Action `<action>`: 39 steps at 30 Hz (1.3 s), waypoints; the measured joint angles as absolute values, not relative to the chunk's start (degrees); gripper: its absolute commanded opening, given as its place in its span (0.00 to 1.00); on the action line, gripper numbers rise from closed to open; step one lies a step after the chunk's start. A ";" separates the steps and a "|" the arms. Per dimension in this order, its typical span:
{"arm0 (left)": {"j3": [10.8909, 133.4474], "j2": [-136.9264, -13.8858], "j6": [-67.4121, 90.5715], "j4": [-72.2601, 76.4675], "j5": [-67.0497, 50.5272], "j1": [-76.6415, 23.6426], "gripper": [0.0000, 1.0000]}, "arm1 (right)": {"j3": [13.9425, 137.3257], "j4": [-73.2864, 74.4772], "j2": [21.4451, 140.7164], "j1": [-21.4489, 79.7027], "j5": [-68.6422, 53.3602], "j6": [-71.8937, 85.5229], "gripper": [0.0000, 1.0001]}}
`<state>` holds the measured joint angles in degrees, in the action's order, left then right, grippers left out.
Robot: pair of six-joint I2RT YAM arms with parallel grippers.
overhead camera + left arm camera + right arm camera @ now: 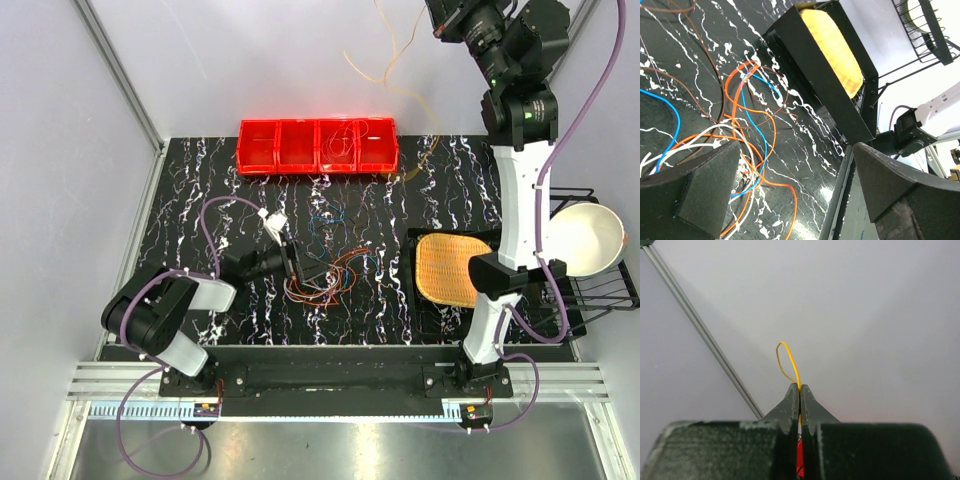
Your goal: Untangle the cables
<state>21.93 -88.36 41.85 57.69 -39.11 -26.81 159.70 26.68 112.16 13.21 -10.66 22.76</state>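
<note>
A tangle of orange, blue, brown and white cables (335, 275) lies at the middle of the black marbled table. In the left wrist view, orange loops (747, 100) and a blue strand (670, 115) run under my left gripper (795, 192). It is open, low over the tangle's left side (300, 265), with nothing between its fingers. My right gripper (800, 388) is raised high at the back right (440, 28). It is shut on a yellow cable (786, 357) that loops above the tips. That cable hangs down to the table (425, 165).
A red divided bin (318, 147) at the back holds thin wires in one compartment. A small blue wire (330, 215) runs from in front of it into the tangle. A black tray with a yellow woven pad (453, 268) sits right, beside a wire rack (600, 295) holding a white bowl (585, 238).
</note>
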 measured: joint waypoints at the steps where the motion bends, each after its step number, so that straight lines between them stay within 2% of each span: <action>1: 21.96 -88.36 41.60 57.14 -38.70 -27.11 0.99 | 159.15 25.65 111.85 13.17 -10.76 22.72 0.00; 11: 22.50 -88.36 39.03 52.16 -35.90 -29.52 0.99 | 151.13 18.72 111.18 12.97 -11.11 17.52 0.00; 20: 22.55 -88.36 39.00 52.16 -35.59 -29.52 0.99 | 152.66 10.57 120.18 12.97 -9.89 10.44 0.00; 27: 23.03 -88.36 38.98 52.07 -35.53 -29.52 0.99 | 154.74 9.65 129.88 12.97 -8.54 9.28 0.00; 32: 23.66 -88.36 38.98 51.94 -35.55 -29.52 0.99 | 154.87 8.10 131.13 12.97 -8.32 9.28 0.00; 39: 24.08 -89.17 39.00 51.90 -35.53 -29.52 0.99 | 157.07 -1.89 131.13 12.75 -8.08 9.78 0.00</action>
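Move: The right hand, high up with the yellow cable in its shut fingers, has the red bin's rightmost compartment about 15 cm ahead, 8 cm to its left and some 57 cm below. The pink cable's compartment is 10 cm to the left of that one and level with it. The mug stands about 17 cm ahead and 28 cm right. From the left hand, the rightmost compartment is roughly 31 cm ahead, 15 cm right and 7 cm lower. Forward and down in one sweep, about 16 cm out and 14 cm lower, the right hand carries the dangling yellow cable towards the red bin, still pinching it. It then turns back upward some 6 cm, drawing back a little as the fingertips tip up about 10 degrees. ##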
